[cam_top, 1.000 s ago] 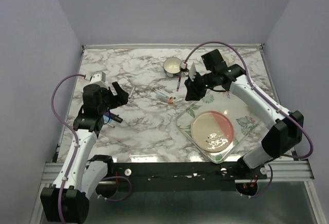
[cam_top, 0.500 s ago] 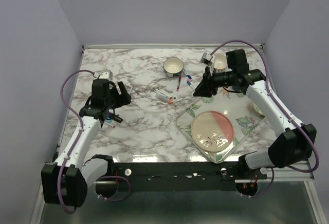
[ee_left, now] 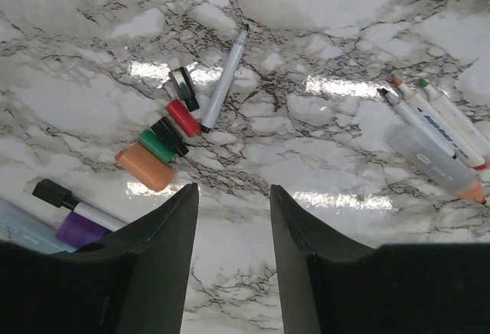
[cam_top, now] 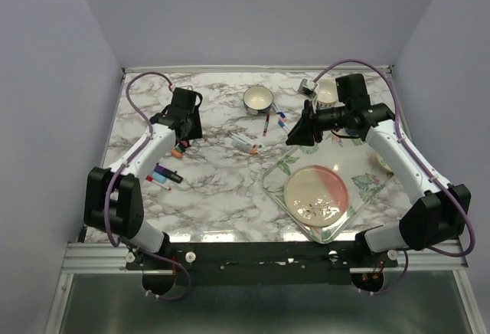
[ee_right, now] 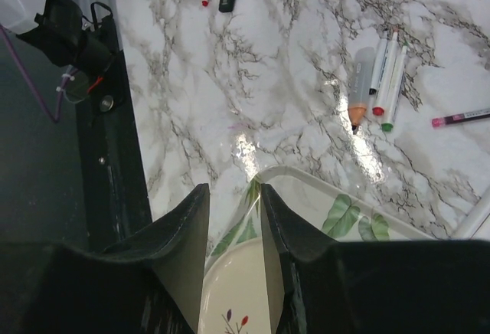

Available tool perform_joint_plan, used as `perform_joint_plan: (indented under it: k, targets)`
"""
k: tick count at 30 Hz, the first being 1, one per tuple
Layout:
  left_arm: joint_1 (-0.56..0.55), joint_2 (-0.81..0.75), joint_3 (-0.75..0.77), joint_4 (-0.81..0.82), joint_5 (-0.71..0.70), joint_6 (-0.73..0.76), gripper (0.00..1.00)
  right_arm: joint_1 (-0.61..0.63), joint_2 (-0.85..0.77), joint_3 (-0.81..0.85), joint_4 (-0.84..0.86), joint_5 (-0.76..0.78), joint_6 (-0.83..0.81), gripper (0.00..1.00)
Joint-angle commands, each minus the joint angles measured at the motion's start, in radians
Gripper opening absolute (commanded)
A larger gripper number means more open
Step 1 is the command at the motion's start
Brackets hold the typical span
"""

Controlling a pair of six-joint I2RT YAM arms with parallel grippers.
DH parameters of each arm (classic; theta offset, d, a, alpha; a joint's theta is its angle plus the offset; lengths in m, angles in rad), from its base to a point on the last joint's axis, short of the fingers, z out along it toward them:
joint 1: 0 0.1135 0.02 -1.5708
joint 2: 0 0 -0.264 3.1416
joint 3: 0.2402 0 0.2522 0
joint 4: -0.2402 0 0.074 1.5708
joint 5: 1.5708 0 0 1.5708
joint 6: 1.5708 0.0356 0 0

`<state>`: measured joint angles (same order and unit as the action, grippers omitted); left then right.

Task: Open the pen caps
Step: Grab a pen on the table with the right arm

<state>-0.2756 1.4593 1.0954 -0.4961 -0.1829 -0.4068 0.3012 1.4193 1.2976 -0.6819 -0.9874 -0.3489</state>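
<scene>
Loose pen caps lie on the marble just ahead of my left gripper (ee_left: 233,188): an orange cap (ee_left: 145,167), a green cap (ee_left: 157,146), a red cap (ee_left: 182,117) and a black cap (ee_left: 182,87). Beside them rests an uncapped white pen (ee_left: 224,80). A purple-capped pen (ee_left: 76,227) lies at the lower left. The left gripper (cam_top: 186,129) is open and empty. Three uncapped pens (ee_right: 383,73) lie mid-table beside a thick orange-tipped marker (ee_right: 360,81). My right gripper (ee_right: 233,187) is open and empty, hovering over the tray's corner (cam_top: 298,135).
A leaf-printed tray (cam_top: 274,175) holding a cream and pink plate (cam_top: 315,194) sits at the front right. A cup (cam_top: 258,99) stands at the back centre. More pens (cam_top: 164,175) lie at the left, and a pink pen (ee_right: 459,117) lies near the right gripper.
My left arm has swung out toward the back of the table, over the loose caps, and its jaws have narrowed. The right arm rose and turned early on, then held still.
</scene>
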Motion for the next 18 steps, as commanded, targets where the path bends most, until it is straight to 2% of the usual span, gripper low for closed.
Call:
perform_joint_plan:
  k: [1, 5, 8, 12, 18]
  targets:
    - [-0.008, 0.145, 0.139, -0.071, -0.078, 0.055, 0.47, -0.002, 0.006, -0.014, 0.001, -0.040, -0.002, 0.40]
    - [-0.014, 0.297, 0.262, -0.119, -0.082, 0.109, 0.36, -0.002, 0.009, -0.008, -0.011, -0.045, -0.010, 0.40]
    - [-0.016, 0.390, 0.346, -0.160, -0.102, 0.135, 0.32, -0.002, 0.004, -0.009, -0.015, -0.046, -0.013, 0.40]
    - [-0.016, 0.486, 0.435, -0.212, -0.133, 0.178, 0.30, -0.002, 0.000, -0.012, -0.016, -0.046, -0.015, 0.40]
    - [-0.014, 0.559, 0.480, -0.233, -0.127, 0.197, 0.29, -0.002, 0.004, -0.011, -0.018, -0.046, -0.019, 0.40]
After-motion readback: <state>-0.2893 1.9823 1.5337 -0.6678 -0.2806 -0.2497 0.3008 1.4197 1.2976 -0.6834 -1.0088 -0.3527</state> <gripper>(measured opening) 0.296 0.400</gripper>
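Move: The uncapped pen lying beside the loose caps is about 11 cm ahead of the left hand, 2 cm to its left and some 12 cm below. From that same hand, at the same depth, the red cap lies about 7 cm ahead and 6 cm left, the orange cap 4 cm ahead and 9 cm left, and the pen group about 8 cm ahead and 17 cm right. From the right hand the uncapped pen is about 20 cm ahead, 33 cm left and 24 cm below. The uncapped pen is what the left hand closes in on: it reaches forward about 7 cm while sinking, then drops more steeply at the end, some 6.5 cm lower in all. The fingers, just over half open, narrow to under a third as the wrist tips farther down and its left side rises, each by about 15 degrees; no touch can be seen. ##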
